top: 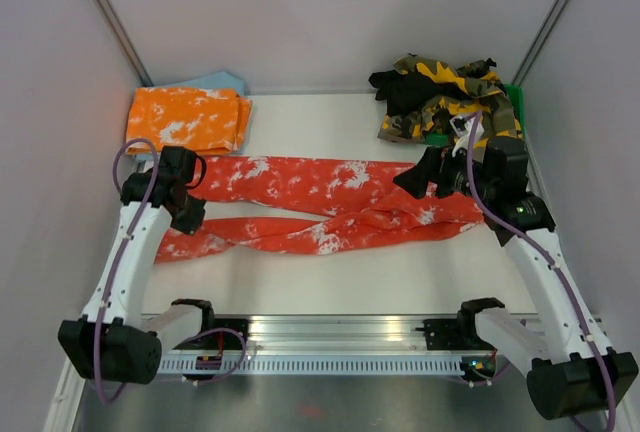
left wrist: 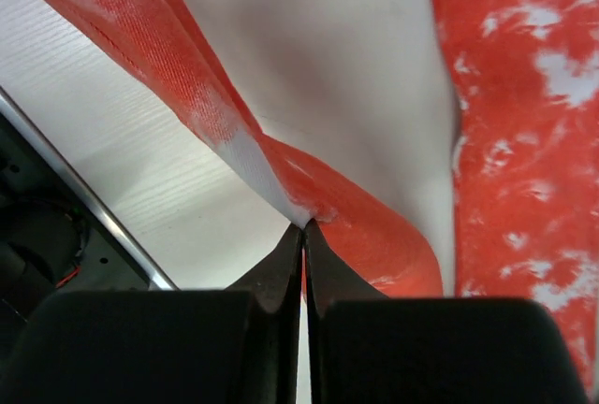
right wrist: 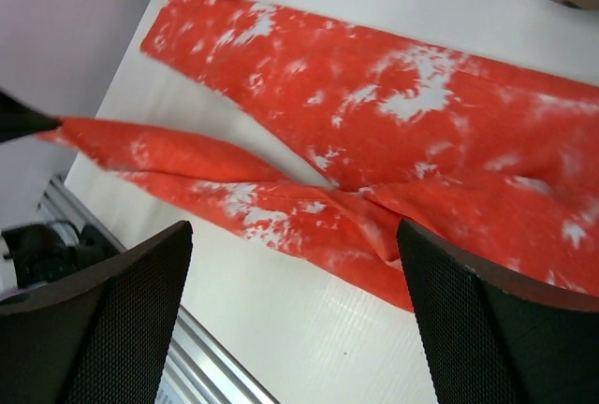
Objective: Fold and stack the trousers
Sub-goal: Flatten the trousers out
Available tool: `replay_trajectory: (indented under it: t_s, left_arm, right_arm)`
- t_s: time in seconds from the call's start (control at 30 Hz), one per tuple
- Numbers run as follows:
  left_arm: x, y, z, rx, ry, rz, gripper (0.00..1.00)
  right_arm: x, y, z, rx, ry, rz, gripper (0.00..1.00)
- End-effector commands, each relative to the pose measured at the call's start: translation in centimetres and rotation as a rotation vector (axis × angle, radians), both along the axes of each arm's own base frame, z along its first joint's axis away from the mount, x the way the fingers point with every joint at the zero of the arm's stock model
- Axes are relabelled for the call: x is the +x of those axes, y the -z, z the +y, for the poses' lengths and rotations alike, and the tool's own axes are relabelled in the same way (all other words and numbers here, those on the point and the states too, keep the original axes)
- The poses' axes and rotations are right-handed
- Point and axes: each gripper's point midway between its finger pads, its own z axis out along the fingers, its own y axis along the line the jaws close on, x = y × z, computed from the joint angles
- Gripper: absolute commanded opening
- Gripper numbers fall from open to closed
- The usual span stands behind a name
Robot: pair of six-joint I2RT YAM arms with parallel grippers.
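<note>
The red trousers with white splotches [top: 330,192] lie spread across the table, legs pointing left and crossing near the middle. My left gripper [top: 188,217] is shut on the end of the near leg; in the left wrist view the fingertips [left wrist: 305,228] pinch a fold of the red trousers [left wrist: 374,236], lifted off the table. My right gripper [top: 415,180] hovers open over the waist end at the right. In the right wrist view, its wide-apart gripper [right wrist: 292,236] frames the red trousers [right wrist: 393,133] with nothing between the fingers.
A folded orange-and-white pair [top: 185,117] rests at the back left on a light blue cloth [top: 218,82]. A heap of camouflage and black trousers [top: 440,97] sits at the back right by a green object [top: 515,102]. A metal rail [top: 330,332] runs along the near edge.
</note>
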Motion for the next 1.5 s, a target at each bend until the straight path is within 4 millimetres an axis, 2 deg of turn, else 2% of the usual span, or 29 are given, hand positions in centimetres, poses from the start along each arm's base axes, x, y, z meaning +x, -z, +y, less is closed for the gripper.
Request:
replay_trajectory:
  t_s: [0.0, 0.03, 0.07, 0.1, 0.13, 0.17, 0.2, 0.27, 0.3, 0.37, 0.4, 0.47, 0.57, 0.77, 0.83, 0.87, 0.93, 1.03, 1.17, 1.2, 1.23, 1.27, 1.4, 1.47]
  left_arm:
    - [-2.2, 2.5, 0.2, 0.008, -0.02, 0.165, 0.02]
    - [-2.4, 2.9, 0.4, 0.017, -0.024, 0.175, 0.02]
    - [-2.6, 2.9, 0.6, 0.028, -0.027, 0.165, 0.02]
    - [-2.4, 2.9, 0.8, 0.04, -0.025, 0.144, 0.02]
    - [-2.3, 3.0, 1.2, 0.062, -0.027, 0.133, 0.02]
    - [-2.2, 2.6, 1.4, 0.071, -0.026, 0.104, 0.02]
    - [-1.8, 2.3, 1.7, 0.09, -0.021, 0.078, 0.02]
    - [-1.1, 2.0, 2.0, 0.112, 0.001, 0.051, 0.02]
    - [-0.7, 1.9, 2.1, 0.123, 0.015, 0.042, 0.02]
    - [-0.3, 2.1, 2.2, 0.133, 0.028, 0.05, 0.02]
    - [-0.2, 2.4, 2.2, 0.135, 0.029, 0.07, 0.02]
    - [-0.1, 2.9, 2.1, 0.131, 0.03, 0.086, 0.02]
    - [-0.1, 3.4, 2.0, 0.123, 0.034, 0.1, 0.02]
    - [0.3, 3.3, 1.8, 0.119, 0.049, 0.078, 0.02]
    - [0.2, 3.1, 1.9, 0.119, 0.048, 0.074, 0.02]
    - [0.1, 3.1, 1.9, 0.12, 0.05, 0.078, 0.02]
    - [0.1, 2.9, 2.0, 0.122, 0.045, 0.072, 0.02]
    - [0.0, 2.5, 2.1, 0.123, 0.044, 0.065, 0.02]
    - [-0.2, 2.3, 2.3, 0.125, 0.038, 0.058, 0.02]
    - [-0.2, 2.3, 2.3, 0.127, 0.034, 0.054, 0.02]
    - [-0.2, 2.2, 2.4, 0.128, 0.034, 0.051, 0.02]
    - [-0.3, 2.2, 2.4, 0.129, 0.035, 0.052, 0.02]
    - [0.0, 1.3, 2.6, 0.15, 0.068, 0.009, 0.02]
    - [1.3, 0.5, 2.7, 0.181, 0.141, -0.04, 0.02]
  right_arm:
    - [-1.3, -1.8, 3.5, -0.038, -0.217, -0.185, 0.96]
    - [-1.5, -1.6, 4.2, -0.043, -0.243, -0.204, 0.95]
    - [-2.0, -0.5, 5.0, -0.048, -0.27, -0.199, 0.95]
    - [-2.9, -0.6, 6.9, -0.043, -0.34, -0.236, 0.94]
    - [-3.1, -0.1, 7.8, -0.061, -0.375, -0.256, 0.93]
    - [-3.2, 1.3, 9.0, -0.08, -0.413, -0.235, 0.92]
    - [-4.2, 2.0, 11.1, -0.1, -0.477, -0.246, 0.9]
    - [-4.0, 3.7, 13.5, -0.19, -0.553, -0.262, 0.87]
    - [-5.5, 4.6, 15.3, -0.231, -0.629, -0.264, 0.84]
    - [-4.9, 6.2, 17.2, -0.354, -0.702, -0.327, 0.82]
    - [-5.5, 7.1, 18.2, -0.409, -0.738, -0.338, 0.81]
    - [-5.1, 8.7, 19.6, -0.496, -0.801, -0.354, 0.81]
    - [-4.8, 10.4, 21.0, -0.536, -0.842, -0.36, 0.81]
    - [-3.3, 13.9, 21.5, -0.681, -0.869, -0.357, 0.79]
    - [-3.2, 15.8, 21.6, -0.738, -0.903, -0.325, 0.76]
    - [-3.1, 15.9, 22.0, -0.745, -0.911, -0.325, 0.75]
    - [-3.0, 17.6, 22.1, -0.779, -0.934, -0.302, 0.72]
    - [-3.0, 18.6, 22.3, -0.789, -0.949, -0.289, 0.66]
    - [-2.4, 19.9, 21.7, -0.836, -0.922, -0.281, 0.52]
    - [-2.0, 20.1, 21.4, -0.857, -0.903, -0.281, 0.23]
    - [-1.8, 20.2, 21.3, -0.867, -0.892, -0.28, 0.09]
    - [-1.5, 20.1, 21.3, -0.871, -0.868, -0.288, 0.0]
    - [-0.2, 18.2, 20.8, -0.869, -0.734, -0.298, 0.0]
    - [0.4, 15.4, 20.3, -0.85, -0.65, -0.355, 0.0]
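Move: The spot to pinch, mid-length on the trousers' near leg, lies about 21 cm left of the open right gripper, 3 cm nearer the base and some 21 cm below. The far leg runs about 11 cm farther out than that spot; the camouflage pile lies about 24 cm ahead of the right hand and 8 cm to its right. From the left gripper, which already holds the near leg's end, the spot is roughly 23 cm right, level and 12 cm lower; the far leg's left end is about 11 cm ahead, 4 cm right. Swing the right gripper about 21 cm left and 20 cm down onto the near leg, drawing back at first and then easing forward again, while it turns counter-clockwise some 50 degrees and tips to point down. Low over the table, shut the fingers and pinch the cloth. Keep the left gripper's hold on the leg's end; dip it about 4 cm, then let it rise slightly. ##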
